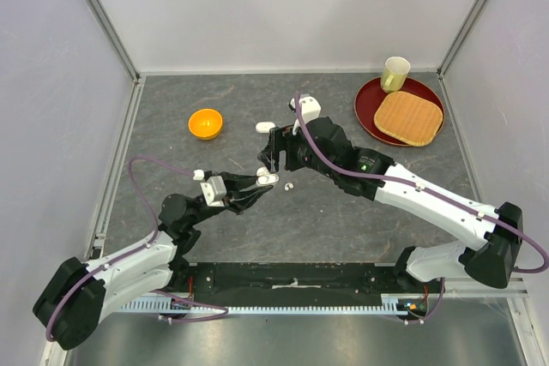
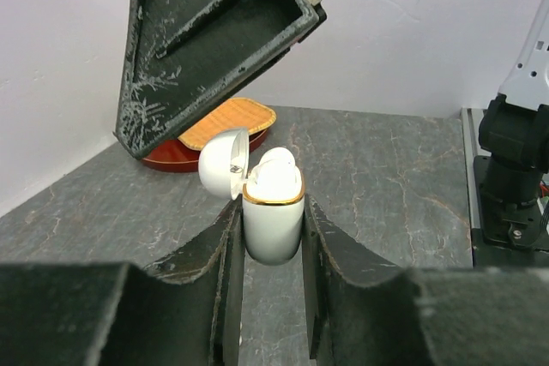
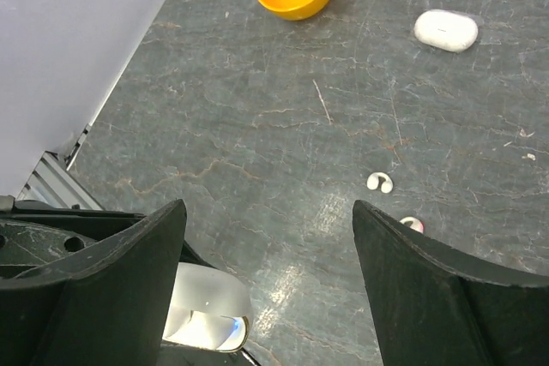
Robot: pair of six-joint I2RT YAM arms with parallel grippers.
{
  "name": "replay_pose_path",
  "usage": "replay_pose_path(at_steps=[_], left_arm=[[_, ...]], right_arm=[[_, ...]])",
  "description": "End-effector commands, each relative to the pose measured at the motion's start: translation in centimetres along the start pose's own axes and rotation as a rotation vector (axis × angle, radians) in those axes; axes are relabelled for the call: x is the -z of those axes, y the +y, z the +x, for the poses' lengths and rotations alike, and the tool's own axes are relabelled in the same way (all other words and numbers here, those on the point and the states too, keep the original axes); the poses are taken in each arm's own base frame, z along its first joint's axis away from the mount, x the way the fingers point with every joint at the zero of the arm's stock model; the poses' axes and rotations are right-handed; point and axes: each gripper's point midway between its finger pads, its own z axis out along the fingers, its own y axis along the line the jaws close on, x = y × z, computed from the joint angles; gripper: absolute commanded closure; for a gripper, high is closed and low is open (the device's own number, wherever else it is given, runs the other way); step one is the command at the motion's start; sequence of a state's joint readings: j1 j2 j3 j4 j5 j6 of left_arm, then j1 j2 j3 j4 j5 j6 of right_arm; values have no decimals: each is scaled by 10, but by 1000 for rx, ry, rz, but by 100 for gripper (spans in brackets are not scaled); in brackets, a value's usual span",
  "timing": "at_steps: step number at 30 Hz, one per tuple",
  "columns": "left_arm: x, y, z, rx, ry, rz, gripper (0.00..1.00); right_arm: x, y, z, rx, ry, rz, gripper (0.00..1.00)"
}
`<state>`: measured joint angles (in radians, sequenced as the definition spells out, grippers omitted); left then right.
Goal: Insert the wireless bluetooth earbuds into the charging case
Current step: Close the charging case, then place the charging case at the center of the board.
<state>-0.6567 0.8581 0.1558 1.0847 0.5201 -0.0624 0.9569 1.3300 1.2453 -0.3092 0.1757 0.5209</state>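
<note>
My left gripper (image 2: 272, 212) is shut on a white charging case (image 2: 273, 227) with a gold rim, held upright with its lid (image 2: 225, 163) swung open to the left. No earbuds sit in its top. My right gripper (image 3: 268, 212) hangs open just above and beside that case (image 3: 206, 308), nothing between its fingers (image 3: 129, 285). Two loose earbuds lie on the table: one (image 3: 379, 182) in full view, another (image 3: 412, 225) half hidden by the right finger. From above, the case (image 1: 268, 179) is at the left gripper (image 1: 262, 183), with an earbud (image 1: 288, 185) just right of it.
A second, closed white case (image 1: 265, 127) lies behind the right gripper (image 1: 271, 158). An orange bowl (image 1: 205, 123) stands at the back left. At the back right a red plate (image 1: 371, 111) carries a woven mat (image 1: 408, 117), with a pale cup (image 1: 395, 74) at its rim.
</note>
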Motion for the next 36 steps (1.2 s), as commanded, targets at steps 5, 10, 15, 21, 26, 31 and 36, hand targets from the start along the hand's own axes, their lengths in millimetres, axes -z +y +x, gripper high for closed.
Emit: replay_pose_path(at_steps=[5, 10, 15, 21, 26, 31, 36], left_arm=[[-13, 9, -15, -43, -31, -5, 98], [-17, 21, -10, -15, -13, -59, 98], [-23, 34, -3, 17, 15, -118, 98], [-32, 44, 5, 67, 42, -151, 98], [-32, 77, 32, 218, 199, -327, 98], [-3, 121, 61, 452, 274, -503, 98], [21, 132, 96, 642, 335, -575, 98]], right_arm=[[-2, -13, 23, 26, 65, 4, 15], [4, -18, 33, 25, 84, 5, 15], [7, -23, 39, 33, 90, 6, 15], [8, -41, 38, 26, 61, 82, 15], [19, -76, 17, -26, -42, 233, 14], [29, -105, 6, -92, -80, 292, 13], [28, -121, 17, -107, -45, 303, 13]])
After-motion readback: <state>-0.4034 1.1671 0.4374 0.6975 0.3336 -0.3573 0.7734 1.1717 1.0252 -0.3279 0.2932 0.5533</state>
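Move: The charging case, lid up, is already in the left hand's fingertips; it lies about 3 cm left of the right hand's point, 2 cm back and some 5 cm below. Counted from the left hand, the nearer loose earbud is on the table 7 cm ahead, 3 cm right and about 18 cm down; the white oval box is 24 cm ahead and 2 cm right, the orange bowl level with that box but 17 cm left of the hand. The open lid is met from above by a finger of the right hand, which sinks about 4 cm with jaws kept wide while the left hand, keeping its pinch on the case, eases forward and down under it. Then they part: the right hand draws off to the right and a bit forward, turning clockwise, as the left speeds forward towards the white oval box, finally swinging left, 13 cm forward in all, with its fingers tipping down some 35 degrees. ##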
